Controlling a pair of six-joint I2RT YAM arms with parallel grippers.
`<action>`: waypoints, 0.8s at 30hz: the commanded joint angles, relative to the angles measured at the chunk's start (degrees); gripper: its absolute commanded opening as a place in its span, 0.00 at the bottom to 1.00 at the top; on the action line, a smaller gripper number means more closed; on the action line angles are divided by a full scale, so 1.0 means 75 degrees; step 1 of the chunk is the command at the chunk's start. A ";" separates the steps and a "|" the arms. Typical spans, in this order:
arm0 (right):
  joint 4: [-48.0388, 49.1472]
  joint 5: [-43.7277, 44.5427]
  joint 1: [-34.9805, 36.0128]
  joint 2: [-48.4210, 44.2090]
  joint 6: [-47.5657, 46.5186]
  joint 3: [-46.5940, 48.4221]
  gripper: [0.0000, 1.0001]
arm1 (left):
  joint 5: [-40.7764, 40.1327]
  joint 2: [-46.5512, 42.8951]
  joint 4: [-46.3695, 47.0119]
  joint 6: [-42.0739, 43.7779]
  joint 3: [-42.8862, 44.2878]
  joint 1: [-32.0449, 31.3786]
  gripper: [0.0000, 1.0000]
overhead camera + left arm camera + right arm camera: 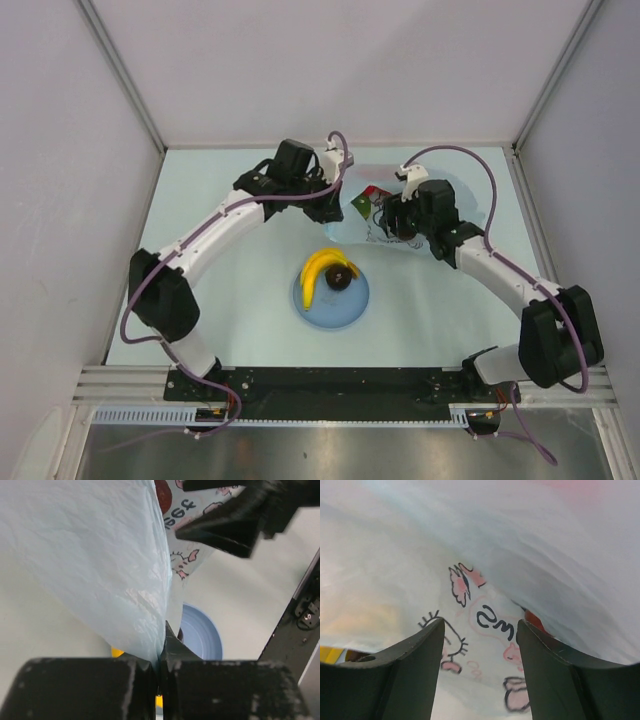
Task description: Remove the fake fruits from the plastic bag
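The pale-blue plastic bag (372, 212) with its cartoon print lies between my two grippers at the back of the table. My left gripper (162, 649) is shut on a fold of the bag's film (100, 555) and holds it up; from above the left gripper (335, 207) is at the bag's left edge. A red fruit (162, 494) shows through the bag. My right gripper (480, 630) is open, fingers either side of the printed film (490, 615), with a red fruit (536, 620) behind it. A yellow banana (317, 271) and a small dark maroon fruit (341, 279) lie on the plate.
The round blue plate (332, 312) sits mid-table, just in front of the bag; its rim (202, 637) shows under my left fingers. White walls enclose the table on three sides. The right gripper's black body (230, 520) hangs close above the bag.
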 commanded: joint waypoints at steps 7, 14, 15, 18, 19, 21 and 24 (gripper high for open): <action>0.1851 -0.0006 -0.0111 0.1974 0.1166 0.0913 0.71 | 0.0365 -0.1409 0.0085 0.0245 -0.1129 0.0013 0.00; 0.2005 0.0053 -0.0181 0.3427 0.1271 0.2167 0.77 | 0.0400 -0.1199 0.0155 0.0246 -0.1201 0.0013 0.00; 0.2005 0.0006 -0.0158 0.3684 0.1318 0.2262 0.78 | 0.0389 -0.1175 0.0155 0.0246 -0.1177 0.0013 0.00; 0.2017 -0.0275 -0.0146 0.3978 0.1575 0.2532 0.86 | 0.0354 -0.1034 0.0132 0.0257 -0.1072 0.0001 0.00; 0.1993 -0.0264 -0.0134 0.4154 0.1622 0.2590 0.90 | 0.0354 -0.1011 0.0120 0.0257 -0.1048 0.0001 0.00; 0.1970 -0.0170 -0.0064 0.4342 0.1774 0.2766 0.94 | 0.0354 -0.0929 0.0109 0.0269 -0.0990 0.0001 0.00; 0.1888 -0.0018 0.0018 0.4787 0.1799 0.3163 0.97 | 0.0330 -0.0847 0.0073 0.0339 -0.0884 -0.0046 0.00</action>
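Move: The green-and-red fruit in the bag lies roughly 12 cm ahead of the right hand, 5 cm to its left and 12 cm below; the red-brown fruit is nearer, about 4 cm ahead, 3 cm right, 13 cm down. From the left hand, already pinching the bag's rim, the green-and-red fruit is some 15 cm ahead, 9 cm right, 17 cm below, and the plate about 8 cm back, straight below that line. Right hand reaches forward some 11 cm, down-left into the bag, opening wide; left draws the pinched rim back. ##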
